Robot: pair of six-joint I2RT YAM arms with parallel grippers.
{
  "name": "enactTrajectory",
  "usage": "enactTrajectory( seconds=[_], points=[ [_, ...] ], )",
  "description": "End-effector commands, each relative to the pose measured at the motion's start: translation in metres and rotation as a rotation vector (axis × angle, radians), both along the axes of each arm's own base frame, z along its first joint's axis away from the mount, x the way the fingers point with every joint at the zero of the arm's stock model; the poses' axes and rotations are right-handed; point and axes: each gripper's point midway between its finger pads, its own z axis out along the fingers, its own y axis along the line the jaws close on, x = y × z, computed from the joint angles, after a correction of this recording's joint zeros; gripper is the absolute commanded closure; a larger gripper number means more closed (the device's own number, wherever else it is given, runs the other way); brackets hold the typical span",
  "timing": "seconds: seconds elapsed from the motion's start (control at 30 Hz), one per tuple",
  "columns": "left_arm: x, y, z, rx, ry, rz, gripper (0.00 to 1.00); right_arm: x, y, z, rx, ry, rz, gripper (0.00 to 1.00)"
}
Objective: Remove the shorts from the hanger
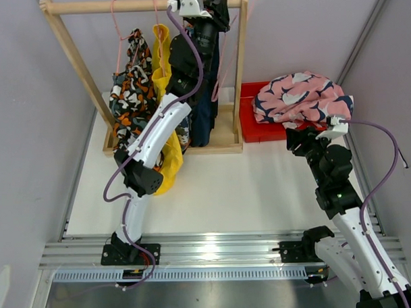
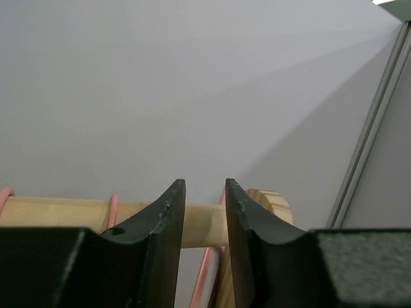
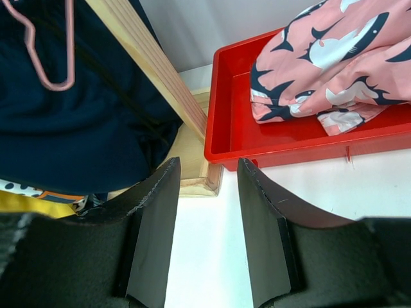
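Note:
Camouflage shorts (image 1: 131, 85), yellow shorts (image 1: 163, 64) and navy shorts (image 1: 204, 110) hang on pink hangers from the wooden rod (image 1: 119, 5). A blue-orange-white print edge (image 1: 182, 136) shows behind my left arm. My left gripper (image 1: 216, 5) is raised at the rod's right end. In the left wrist view the gripper (image 2: 205, 187) is open, with the rod (image 2: 58, 212) and a pink hanger wire (image 2: 204, 273) behind its gap. The pink shorts (image 1: 301, 96) lie in the red tray (image 1: 248, 122). My right gripper (image 1: 295, 139) is open and empty in front of the tray (image 3: 221, 138).
The wooden rack's right post (image 1: 241, 58) and base (image 1: 222, 145) stand next to the tray. In the right wrist view the navy shorts (image 3: 77, 128), a pink hanger (image 3: 54, 54) and the pink shorts (image 3: 327, 64) show. Grey walls enclose the white table (image 1: 247, 186).

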Motion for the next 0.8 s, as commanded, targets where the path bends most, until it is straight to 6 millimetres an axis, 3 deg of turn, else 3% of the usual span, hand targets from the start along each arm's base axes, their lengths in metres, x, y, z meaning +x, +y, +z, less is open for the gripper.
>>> enactTrajectory(
  seconds=[0.0, 0.17, 0.43, 0.47, 0.53, 0.57, 0.6, 0.63, 0.67, 0.77],
  points=[
    [-0.016, 0.015, 0.034, -0.076, -0.091, -0.024, 0.62, 0.002, 0.002, 0.004, 0.006, -0.025, 0.005, 0.54],
    [-0.016, 0.019, 0.036, -0.068, -0.099, -0.026, 0.32, 0.002, 0.001, 0.006, 0.005, -0.028, 0.000, 0.54],
    [-0.029, 0.023, 0.045, -0.036, -0.093, -0.033, 0.29, 0.002, 0.001, 0.007, 0.005, -0.032, -0.002, 0.54],
    [-0.042, 0.027, 0.056, -0.031, -0.101, -0.039, 0.27, 0.002, 0.001, 0.008, 0.005, -0.033, 0.000, 0.54],
    [-0.050, 0.021, 0.047, 0.053, -0.055, -0.047, 0.26, 0.002, 0.001, 0.011, 0.008, -0.039, 0.000, 0.54],
    [-0.071, 0.022, 0.052, 0.085, -0.052, -0.065, 0.24, 0.001, 0.002, 0.015, 0.010, -0.048, 0.003, 0.53],
    [-0.068, 0.012, 0.025, 0.176, 0.005, -0.067, 0.23, 0.002, 0.002, 0.017, 0.012, -0.050, 0.005, 0.53],
    [-0.080, 0.012, 0.022, 0.211, 0.006, -0.068, 0.19, 0.002, 0.003, 0.018, 0.014, -0.050, 0.009, 0.53],
    [-0.092, 0.007, -0.011, 0.275, 0.061, -0.087, 0.14, 0.001, 0.005, 0.021, 0.017, -0.053, 0.019, 0.53],
    [-0.121, 0.023, -0.017, 0.276, 0.068, -0.090, 0.14, -0.002, 0.008, 0.024, 0.032, -0.052, 0.034, 0.53]
  ],
)
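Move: The rail where the left hand has brought the pink hanger runs just past its fingertips, about 2 cm ahead and 1 cm lower. The held hanger dangles with its middle some 10 cm below the hand and 3 cm back. The top of the right post stands 2 cm ahead and 5 cm to the right; the navy shorts hang level with the hand, 4 cm left and 18 cm below. From the idle right hand that stretch of rail is roughly 18 cm ahead, 22 cm left and 28 cm up. Almost in place at first, rising only about 1 cm, the left hand goes on spreading its already parting fingers nearly full wide and lets go of the pink hanger at the rail. It then pulls back away from the rail, about 7 cm, and sinks some 4 cm, rolling its left side up about 15 degrees and tipping slightly down. ##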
